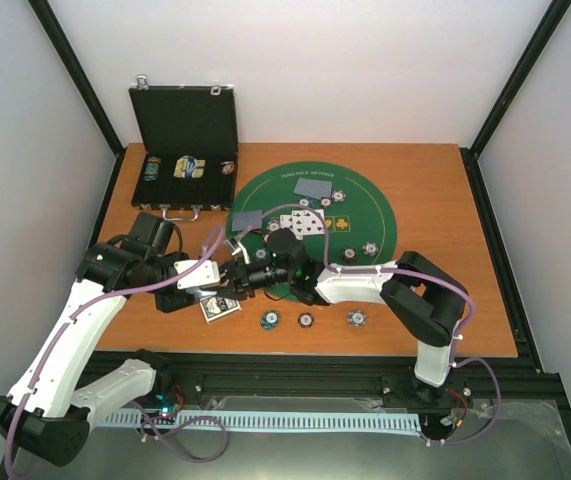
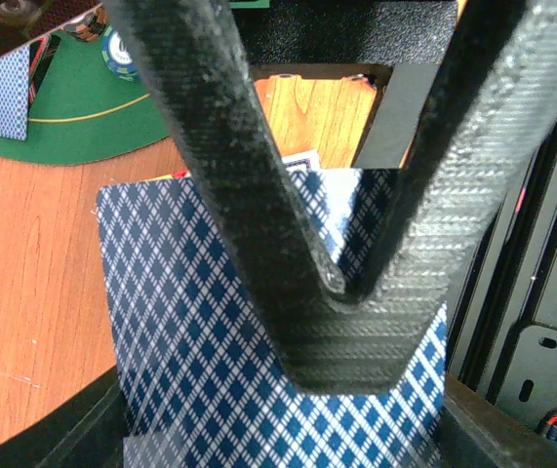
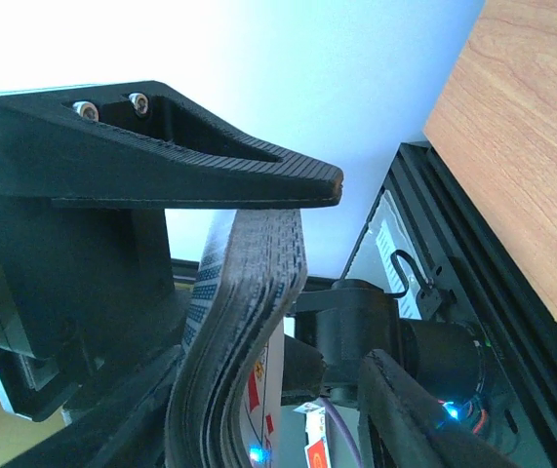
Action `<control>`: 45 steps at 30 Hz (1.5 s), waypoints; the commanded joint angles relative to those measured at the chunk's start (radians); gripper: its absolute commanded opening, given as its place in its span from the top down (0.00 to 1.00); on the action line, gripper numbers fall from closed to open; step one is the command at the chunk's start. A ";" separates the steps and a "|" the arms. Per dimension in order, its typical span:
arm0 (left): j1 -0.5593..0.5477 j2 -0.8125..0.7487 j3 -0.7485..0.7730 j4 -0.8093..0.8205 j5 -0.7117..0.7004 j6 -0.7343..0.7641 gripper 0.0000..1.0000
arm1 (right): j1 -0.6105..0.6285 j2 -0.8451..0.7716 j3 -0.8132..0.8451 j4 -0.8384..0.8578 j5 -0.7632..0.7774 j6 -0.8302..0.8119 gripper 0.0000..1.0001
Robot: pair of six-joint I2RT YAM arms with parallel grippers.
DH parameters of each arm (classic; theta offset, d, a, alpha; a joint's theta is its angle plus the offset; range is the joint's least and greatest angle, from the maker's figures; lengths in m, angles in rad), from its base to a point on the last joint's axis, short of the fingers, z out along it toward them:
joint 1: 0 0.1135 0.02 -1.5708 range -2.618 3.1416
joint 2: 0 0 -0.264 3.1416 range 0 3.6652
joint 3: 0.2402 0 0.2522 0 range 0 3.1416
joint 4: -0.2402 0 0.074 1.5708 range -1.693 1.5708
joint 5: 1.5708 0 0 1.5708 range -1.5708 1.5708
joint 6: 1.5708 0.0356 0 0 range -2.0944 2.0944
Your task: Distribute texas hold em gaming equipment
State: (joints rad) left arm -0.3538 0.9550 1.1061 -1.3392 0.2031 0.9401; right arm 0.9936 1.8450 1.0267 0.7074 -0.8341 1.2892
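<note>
My left gripper (image 1: 193, 287) is shut on a deck of blue-diamond-backed playing cards (image 2: 210, 341), and one dark finger (image 2: 356, 331) lies across the top card. In the top view the deck (image 1: 220, 309) hangs over the table's near left part. My right gripper (image 1: 247, 284) reaches in from the right, jaws open around the deck's bent edge (image 3: 239, 322). Its upper finger (image 3: 210, 166) touches the cards and its lower finger (image 3: 405, 419) stands apart. On the green mat (image 1: 365, 215) lie face-up cards (image 1: 305, 220), two face-down cards (image 1: 312, 186) and striped chips (image 1: 368, 248).
Three chips (image 1: 306, 320) lie in a row near the front edge. A black hinged case (image 1: 185, 120) stands open at the back left with chips inside (image 1: 190, 167). The black frame rail (image 1: 315, 375) runs just past the table's near edge.
</note>
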 commanded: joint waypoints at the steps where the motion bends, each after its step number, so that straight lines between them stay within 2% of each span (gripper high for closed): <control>1: -0.001 -0.022 0.020 -0.001 0.044 0.007 0.84 | -0.043 0.013 -0.047 -0.078 0.045 0.009 0.56; 7: -0.001 -0.020 0.018 0.002 0.043 0.009 0.84 | -0.052 -0.042 -0.094 -0.124 0.063 -0.027 0.60; 13: -0.001 -0.015 0.023 0.003 0.048 0.005 0.84 | -0.052 -0.083 -0.106 -0.153 0.074 -0.047 0.68; 22: -0.001 -0.018 0.002 0.013 0.039 0.004 0.84 | -0.052 -0.148 -0.100 -0.181 0.082 -0.035 0.96; 33: -0.001 -0.017 0.005 0.012 0.034 0.006 0.84 | -0.111 -0.225 -0.143 -0.247 0.088 -0.037 0.97; 39: -0.001 -0.017 0.012 0.009 0.033 0.005 0.84 | -0.252 -0.306 -0.176 -0.391 0.044 -0.132 0.97; 45: -0.001 -0.011 0.014 0.007 0.036 0.003 0.84 | -0.575 -0.318 -0.133 -0.752 -0.008 -0.436 0.97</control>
State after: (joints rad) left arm -0.3538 0.9524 1.0912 -1.3315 0.2146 0.9401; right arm 0.5938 1.5333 0.8623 0.2138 -0.8108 1.0725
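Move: The left hand holds the deck flat, its free end sticking out to the right, with its middle about 3 cm right of that hand and level with it. The right gripper already straddles the deck, the middle only 1 cm left of its hand point. About 17 cm below lie the card boxes, almost straight under the right hand. At table height too, the face-up cards are about 18 cm ahead and 19 cm right, and a face-down card is 18 cm ahead, 5 cm right. While the left hand stays put and keeps its grip on the deck, the right hand draws back some 3 cm to its right along the deck, its half-open fingers closing fully to pinch a card, and rises about 1.5 cm. It then sweeps fast to the right and forward over the mat towards the face-up cards, about 13 cm right and 10 cm forward of its start in all, sinking some 3 cm on the way, turning about 20 degrees clockwise and keeping the card pinched. ##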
